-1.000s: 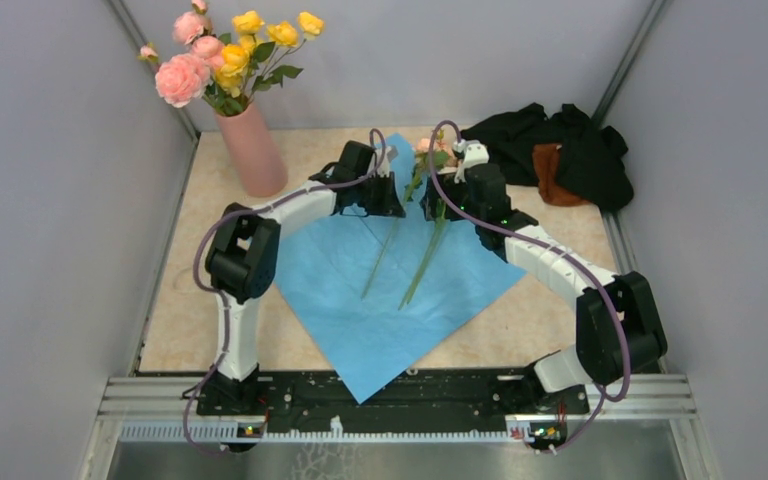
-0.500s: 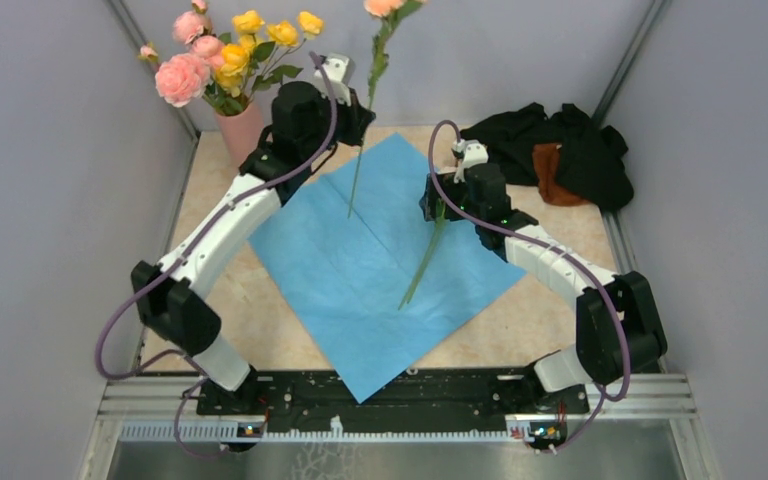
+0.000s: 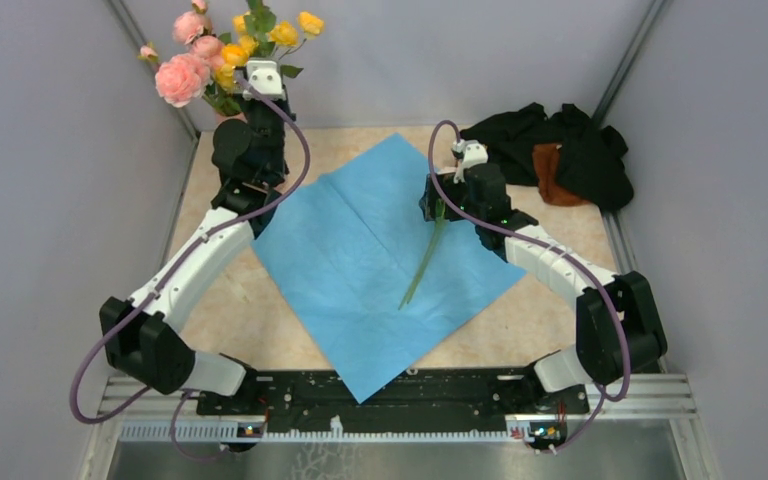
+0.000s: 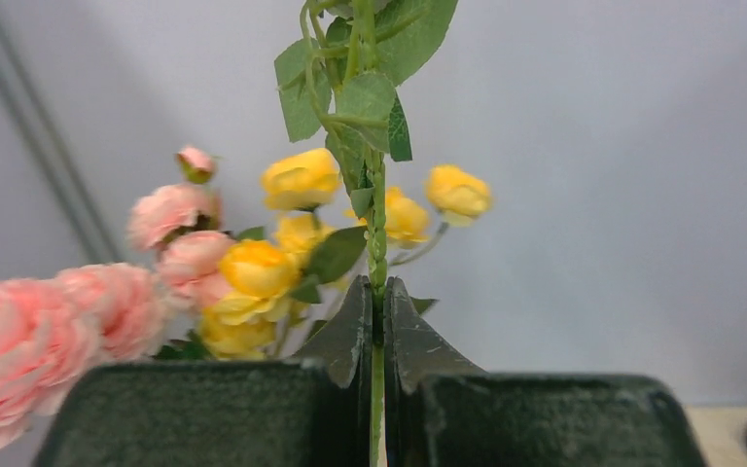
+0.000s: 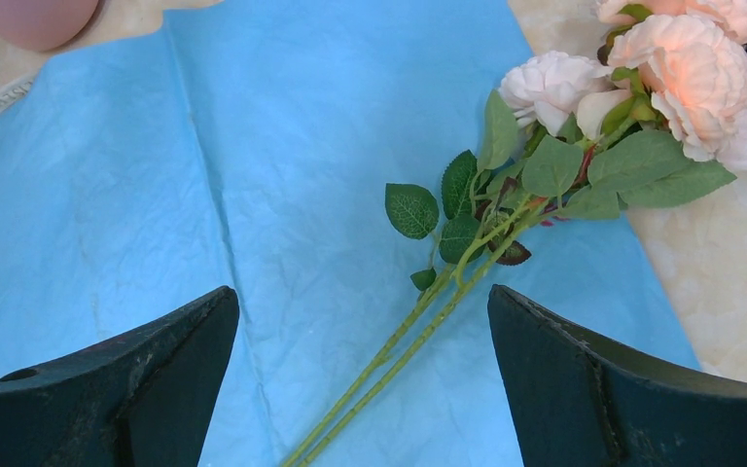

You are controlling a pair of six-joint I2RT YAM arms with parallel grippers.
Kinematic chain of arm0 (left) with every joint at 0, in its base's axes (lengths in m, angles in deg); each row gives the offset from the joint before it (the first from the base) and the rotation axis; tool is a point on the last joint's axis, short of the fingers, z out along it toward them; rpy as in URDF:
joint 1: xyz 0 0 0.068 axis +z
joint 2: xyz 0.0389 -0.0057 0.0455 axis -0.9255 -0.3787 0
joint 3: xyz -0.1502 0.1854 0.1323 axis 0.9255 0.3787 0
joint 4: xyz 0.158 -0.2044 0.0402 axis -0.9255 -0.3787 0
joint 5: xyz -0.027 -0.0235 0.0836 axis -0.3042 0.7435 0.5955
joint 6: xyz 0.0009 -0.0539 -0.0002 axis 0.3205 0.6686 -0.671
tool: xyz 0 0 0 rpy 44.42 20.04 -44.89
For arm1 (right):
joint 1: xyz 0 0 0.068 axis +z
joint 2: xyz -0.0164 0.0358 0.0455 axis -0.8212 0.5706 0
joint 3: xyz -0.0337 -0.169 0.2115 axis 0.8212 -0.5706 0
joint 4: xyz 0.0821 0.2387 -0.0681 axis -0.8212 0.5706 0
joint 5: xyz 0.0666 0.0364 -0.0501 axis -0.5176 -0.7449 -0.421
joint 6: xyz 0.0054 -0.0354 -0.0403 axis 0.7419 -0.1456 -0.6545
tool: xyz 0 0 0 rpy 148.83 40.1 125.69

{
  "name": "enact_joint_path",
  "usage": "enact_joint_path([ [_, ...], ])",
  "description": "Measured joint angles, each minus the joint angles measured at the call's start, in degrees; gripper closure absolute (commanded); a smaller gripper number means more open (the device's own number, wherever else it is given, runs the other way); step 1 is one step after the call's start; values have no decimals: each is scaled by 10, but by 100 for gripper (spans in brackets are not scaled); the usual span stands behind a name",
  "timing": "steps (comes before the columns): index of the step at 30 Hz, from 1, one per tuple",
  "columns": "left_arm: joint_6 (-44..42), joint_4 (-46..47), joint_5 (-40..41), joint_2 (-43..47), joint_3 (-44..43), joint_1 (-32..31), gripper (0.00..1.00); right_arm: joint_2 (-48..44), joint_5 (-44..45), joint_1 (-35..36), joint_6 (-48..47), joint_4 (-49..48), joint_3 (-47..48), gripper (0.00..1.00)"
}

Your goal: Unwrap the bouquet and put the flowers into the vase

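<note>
The bouquet's blue wrapping paper (image 3: 360, 270) lies spread flat on the table. My left gripper (image 4: 377, 292) is raised at the back left and is shut on a leafy green stem (image 4: 377, 195), which it holds upright. Right beside that stem are the pink and yellow flowers (image 3: 200, 60) that stand in the vase. The left arm hides the vase from above; only its pink foot (image 5: 29, 19) shows in the right wrist view. My right gripper (image 5: 361, 292) hovers open over the paper. Two stems (image 5: 418, 331) with pale pink blooms (image 5: 700, 78) lie on the paper between its fingers, untouched.
A black and brown cloth heap (image 3: 560, 150) lies at the back right. Grey walls close in the table on three sides, and the vase stands in the back left corner.
The left arm has lifted one flower off the paper and swung it up and left, over to the flowers in the vase. The right arm has stayed still.
</note>
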Motion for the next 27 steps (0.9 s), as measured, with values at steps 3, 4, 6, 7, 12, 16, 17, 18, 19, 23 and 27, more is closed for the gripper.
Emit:
enact_joint_path([
  [3, -35, 58, 32, -7, 14, 24, 100, 0, 0, 0, 0, 0, 0, 2],
  [4, -43, 74, 37, -10, 15, 32, 100, 0, 0, 0, 0, 0, 0, 2],
  [6, -55, 105, 37, -13, 17, 51, 100, 0, 0, 0, 0, 0, 0, 2],
  [7, -58, 119, 35, -15, 17, 63, 100, 0, -1, 0, 0, 0, 0, 2],
  [12, -59, 156, 20, -33, 4, 112, 100, 1, -2, 0, 0, 0, 0, 2],
  [16, -58, 157, 8, -63, -33, 130, 100, 5, -2, 0, 0, 0, 0, 2],
  [17, -57, 157, 3, -70, -40, 134, 100, 5, -2, 0, 0, 0, 0, 2],
  [18, -57, 156, -2, -78, -49, 137, 100, 7, -2, 0, 0, 0, 0, 2],
  [19, -56, 157, -6, -85, -57, 140, 100, 7, -2, 0, 0, 0, 0, 2],
  [23, -51, 155, -22, -121, -99, 152, 100, 10, -2, 0, 0, 0, 0, 2],
  [27, -48, 151, -33, -148, -136, 165, 100, 12, -2, 0, -1, 0, 0, 2],
])
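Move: Ahead and to the left of the left hand, which already holds a stem, the vase stands about 10 cm farther out and 10 cm left, its middle some 33 cm lower. Of the flowers in it, the yellow ones are about 9 cm ahead, 3 cm left and 5 cm below, the pink ones about 8 cm ahead, 14 cm left and 8 cm below. From the idle right hand the vase lies roughly 15 cm ahead, 45 cm left and 3 cm lower. Swinging left across the near side of the yellow flowers, the left hand carries its pinched stem about 10 cm, then bends forward some 6 cm towards the space above the vase, rising about 5 cm in all. The wrist turns counter-clockwise and tips the fingers farther up, each some 15 degrees; they keep their hold. ##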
